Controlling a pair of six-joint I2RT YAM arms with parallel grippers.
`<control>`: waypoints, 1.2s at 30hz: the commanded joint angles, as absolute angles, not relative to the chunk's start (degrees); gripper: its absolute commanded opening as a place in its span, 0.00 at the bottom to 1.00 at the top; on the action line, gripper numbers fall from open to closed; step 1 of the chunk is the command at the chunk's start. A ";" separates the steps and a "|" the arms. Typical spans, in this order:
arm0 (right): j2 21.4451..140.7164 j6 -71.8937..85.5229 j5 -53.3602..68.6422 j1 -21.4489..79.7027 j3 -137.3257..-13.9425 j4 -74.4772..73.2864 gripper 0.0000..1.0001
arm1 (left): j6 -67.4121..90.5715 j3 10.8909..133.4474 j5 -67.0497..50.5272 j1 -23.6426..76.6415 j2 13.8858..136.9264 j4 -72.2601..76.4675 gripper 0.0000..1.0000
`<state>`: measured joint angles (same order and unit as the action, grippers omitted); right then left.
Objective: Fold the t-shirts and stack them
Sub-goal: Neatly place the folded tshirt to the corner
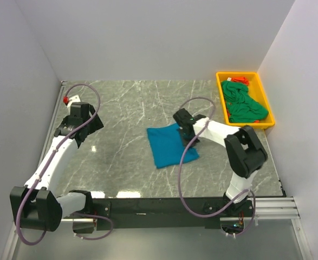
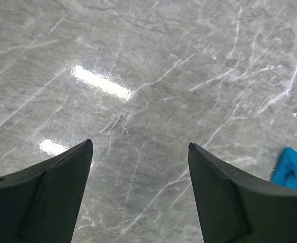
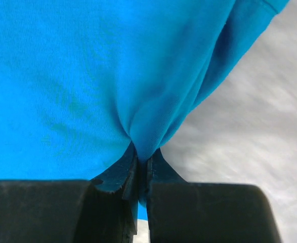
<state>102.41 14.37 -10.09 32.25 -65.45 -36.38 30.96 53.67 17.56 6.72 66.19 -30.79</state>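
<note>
A folded teal-blue t-shirt (image 1: 169, 145) lies on the marble table's middle, and its cloth (image 3: 87, 76) fills the right wrist view. My right gripper (image 1: 189, 136) is at its right edge, shut on a pinch of the blue cloth (image 3: 143, 152). A bright green t-shirt (image 1: 244, 104) lies bunched in the yellow bin, with a small red-orange piece (image 1: 241, 80) at the bin's far end. My left gripper (image 1: 88, 125) hangs open over bare marble at the far left (image 2: 140, 162). A corner of the blue shirt (image 2: 292, 169) shows at that view's right edge.
The yellow plastic bin (image 1: 221, 92) stands at the table's back right, against the wall. A small red fitting (image 1: 67, 99) sits on my left wrist's mount. White walls close in the table on three sides.
</note>
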 commanded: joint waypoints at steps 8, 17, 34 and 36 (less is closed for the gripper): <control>95.88 10.55 -36.63 24.88 -58.01 -47.27 0.00 | 30.94 52.91 13.80 5.54 62.05 -29.44 0.82; 98.34 11.78 -50.34 16.53 -55.90 -47.47 0.00 | 31.03 53.00 12.92 5.54 61.43 -29.71 0.82; 104.94 21.43 -68.73 -1.22 -59.58 -54.39 0.45 | 31.03 53.96 12.48 5.54 65.39 -31.03 0.82; 105.55 26.61 -69.43 -2.20 -62.48 -59.14 0.57 | 31.03 54.05 12.13 5.54 65.57 -31.20 0.83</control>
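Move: The folded t-shirt is already pinched at its right edge by the right hand, its middle about 8 cm to the hand's left and 2 cm back, at table height. The spot it goes to, the near-right corner of the table, centres roughly 19 cm to the hand's right and 5 cm back. The yellow box stands about 24 cm right and 18 cm ahead of this hand. From the left hand that corner spot is some 55 cm right, 7 cm back and 15 cm below. Still pinching the shirt's right edge, the right hand pulls the folded t-shirt low over the table, quickly to the right and slightly back, about 27 cm towards the near-right corner. The wrist rolls over some 50 degrees on the way until the fingers point mostly right; then they open and let go while the hand runs on rightward, backing and rising a few centimetres. ##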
